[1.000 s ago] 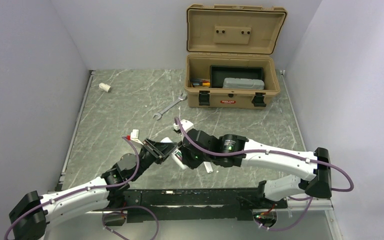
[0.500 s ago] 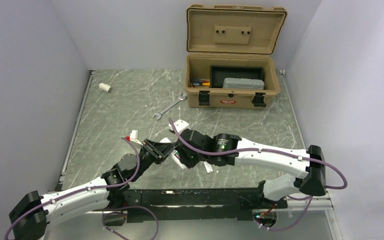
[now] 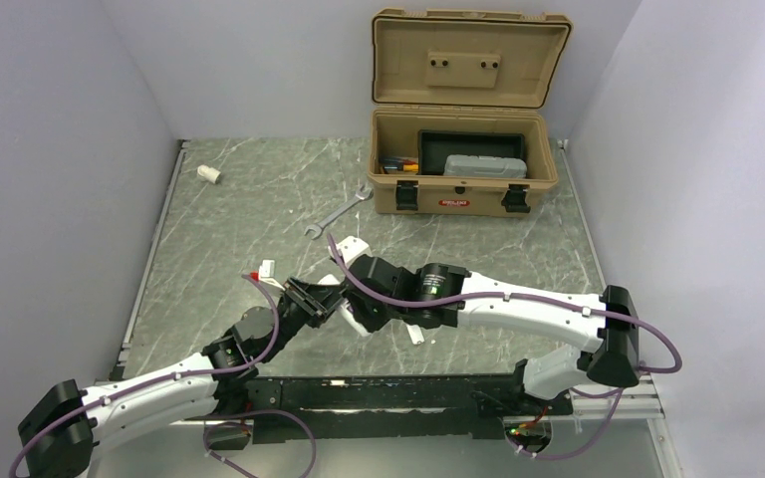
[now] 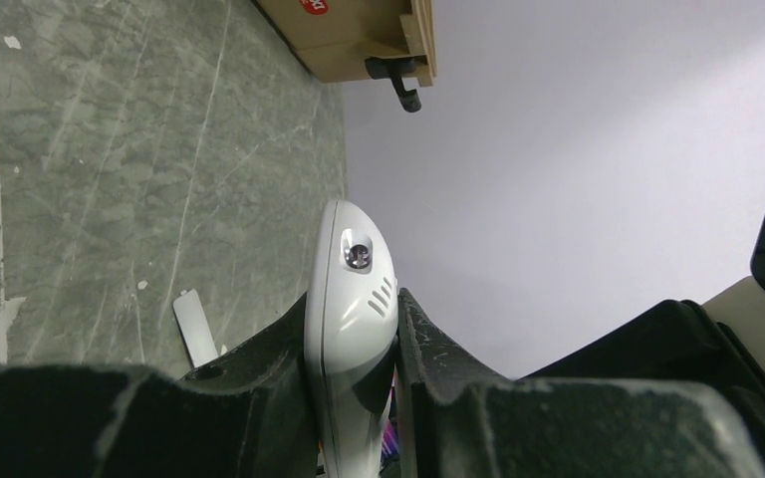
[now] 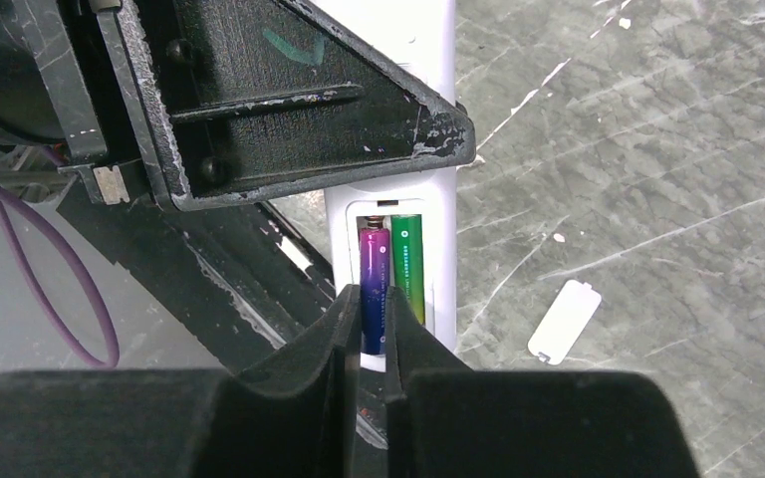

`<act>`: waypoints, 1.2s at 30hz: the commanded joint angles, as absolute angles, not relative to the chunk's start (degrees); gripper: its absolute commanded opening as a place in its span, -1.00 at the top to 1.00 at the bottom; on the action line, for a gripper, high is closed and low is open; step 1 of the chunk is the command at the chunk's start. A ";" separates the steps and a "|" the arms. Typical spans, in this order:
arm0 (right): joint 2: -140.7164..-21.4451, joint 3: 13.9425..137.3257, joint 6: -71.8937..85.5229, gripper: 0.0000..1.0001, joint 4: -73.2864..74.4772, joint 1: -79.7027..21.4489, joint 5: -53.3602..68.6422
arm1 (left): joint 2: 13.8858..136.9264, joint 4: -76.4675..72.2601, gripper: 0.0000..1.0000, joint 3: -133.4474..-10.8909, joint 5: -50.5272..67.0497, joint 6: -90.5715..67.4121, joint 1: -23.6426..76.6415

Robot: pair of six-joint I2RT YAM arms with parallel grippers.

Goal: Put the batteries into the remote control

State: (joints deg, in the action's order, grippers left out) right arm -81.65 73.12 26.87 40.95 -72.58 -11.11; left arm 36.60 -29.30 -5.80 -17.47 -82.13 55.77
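Observation:
My left gripper [image 4: 352, 299] is shut on the white remote control [image 4: 349, 259] and holds it on edge above the table; the same grip shows near the middle in the top view [image 3: 327, 297]. In the right wrist view the remote's [image 5: 442, 249] open back compartment holds two batteries side by side. The green battery [image 5: 407, 261] lies seated on the right. My right gripper [image 5: 372, 307] is shut on the lower end of the purple-blue battery [image 5: 374, 279] on the left. From above, the right gripper [image 3: 356, 309] meets the left one.
The remote's loose white battery cover [image 5: 564, 321] lies on the marble table [image 3: 415, 334]. A silver wrench [image 3: 339, 214], an open tan toolbox [image 3: 463, 189] at the back and a stubby white cylinder [image 3: 208, 174] at the far left stand away from the arms.
The right arm has slid a little to the left, bringing its wrist closer to the left gripper. The left arm and the remote stayed put.

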 commanded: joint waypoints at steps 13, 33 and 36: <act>-82.93 74.62 25.71 0.36 40.78 -72.59 -12.59 | 34.89 -33.94 1.00 -5.65 -17.76 -84.79 56.30; -71.09 69.13 21.97 -0.01 32.07 -72.58 -12.26 | 35.44 -34.55 1.00 -5.28 -17.08 -85.36 56.25; -65.17 64.31 16.99 -0.04 26.68 -72.60 -11.80 | 34.96 -34.37 1.00 -5.72 -15.54 -84.92 56.25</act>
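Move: My right fingertips are on the purple battery in the remote's open compartment; its middle is straight beneath, barely 1 cm down. The green battery lies beside it, about 1 cm ahead and 1 cm right of my right hand, at the same depth. The loose white cover is on the table, some 3 cm back, 11 cm right and 14 cm down. From my left hand, gripping the remote, the purple battery is about 5 cm back and 4 cm right, about level. I open my right fingers while the hand stays almost in place at the compartment, letting go of the purple battery. Then I lift the hand up and away from the remote, about 4 cm, still spreading the fingers to roughly half open and tipping them some 10 degrees flatter. My left hand keeps its grip on the remote and holds it practically still. ##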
